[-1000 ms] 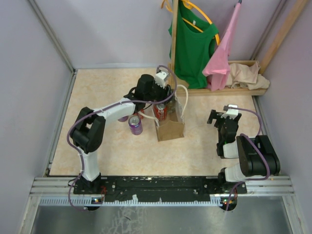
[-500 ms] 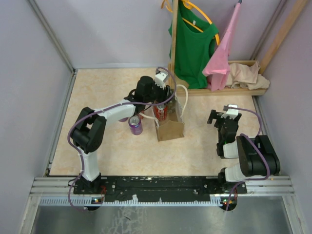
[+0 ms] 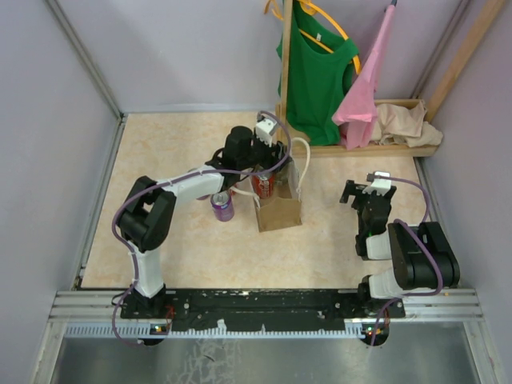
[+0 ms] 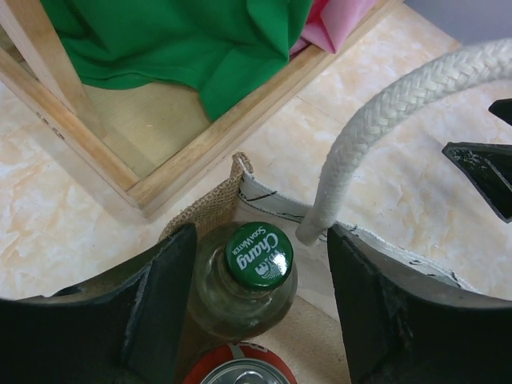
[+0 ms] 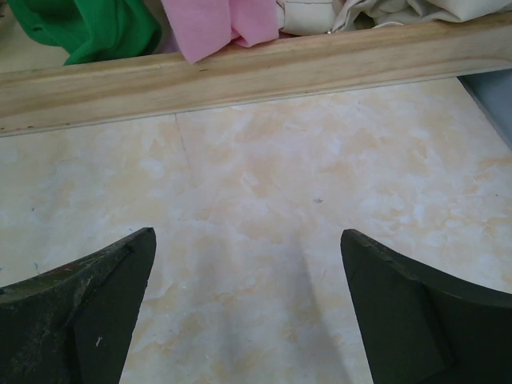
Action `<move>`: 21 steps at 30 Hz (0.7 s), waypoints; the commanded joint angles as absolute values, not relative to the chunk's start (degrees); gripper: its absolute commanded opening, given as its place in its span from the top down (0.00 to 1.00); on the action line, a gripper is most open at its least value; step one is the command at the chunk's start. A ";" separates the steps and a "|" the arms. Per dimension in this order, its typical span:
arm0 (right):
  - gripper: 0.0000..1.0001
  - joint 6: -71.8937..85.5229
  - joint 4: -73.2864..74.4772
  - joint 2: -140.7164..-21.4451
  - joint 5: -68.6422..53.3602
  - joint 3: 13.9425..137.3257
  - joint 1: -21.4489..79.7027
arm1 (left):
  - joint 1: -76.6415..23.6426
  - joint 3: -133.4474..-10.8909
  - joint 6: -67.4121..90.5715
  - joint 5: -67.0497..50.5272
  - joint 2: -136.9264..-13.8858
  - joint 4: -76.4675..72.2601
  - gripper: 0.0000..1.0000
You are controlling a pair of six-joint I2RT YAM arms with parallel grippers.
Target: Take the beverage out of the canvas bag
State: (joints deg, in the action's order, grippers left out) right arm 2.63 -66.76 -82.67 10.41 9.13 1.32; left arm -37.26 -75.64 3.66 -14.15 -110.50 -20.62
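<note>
The tan canvas bag (image 3: 280,213) stands mid-table with its white rope handles (image 4: 384,120) up. Inside it, the left wrist view shows a clear glass bottle with a green cap (image 4: 258,254) and the top of a red can (image 4: 240,373) in front of it. The red can (image 3: 263,184) also shows in the bag's mouth from above. My left gripper (image 4: 260,234) hangs open over the bag's mouth. Its fingers (image 4: 160,312) straddle the bottle's neck, with a gap on the right side. My right gripper (image 3: 364,194) is open over bare table, to the right of the bag.
A purple can (image 3: 222,206) stands on the table just left of the bag, under my left arm. A wooden rack (image 3: 372,149) at the back right holds a green shirt (image 3: 316,72), a pink garment (image 3: 364,88) and a beige cloth heap (image 3: 408,122).
My left gripper's jaws have opened wider around the bottle's neck, and the wrist has shifted slightly towards the front. The right arm has not moved.
</note>
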 commanded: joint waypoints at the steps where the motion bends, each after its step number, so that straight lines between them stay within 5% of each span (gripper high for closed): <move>1: 0.01 2.70 -69.61 -82.61 10.53 10.37 1.23 | -37.54 -77.76 3.51 -14.55 -111.85 -23.03 0.29; 12: 0.01 2.72 -69.61 -82.62 10.55 10.37 1.20 | -37.62 -77.08 1.92 -13.32 -112.59 -22.11 0.41; 18: 0.01 2.67 -69.61 -82.62 10.54 10.37 1.23 | -37.62 -76.50 1.23 -13.10 -112.33 -21.53 0.65; 21: 0.01 2.72 -69.61 -82.62 10.50 10.37 1.23 | -37.70 -76.38 0.94 -13.17 -112.32 -21.16 0.66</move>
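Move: The bottle stands upright in the bag under the left hand, its green cap already between the open fingertips and its middle about 8 cm below them and 1 cm ahead. Some 4 cm back and 5 cm left, 11 cm lower, is the bag's red can; the right rope handle rises about 5 cm to the right and 1 cm back. A purple can stands 12 cm back and 17 cm left. From the idle right hand, the bottle is roughly 25 cm left and 6 cm ahead. The bottle's green cap is pinched as the left fingers close from about three-quarters open to well under half, gathering the bag's rim and the root of its right handle in with the right-hand jaw. The left hand nearly holds its place over the bag, dipping some half a centimetre and then easing about 1 cm forward. ##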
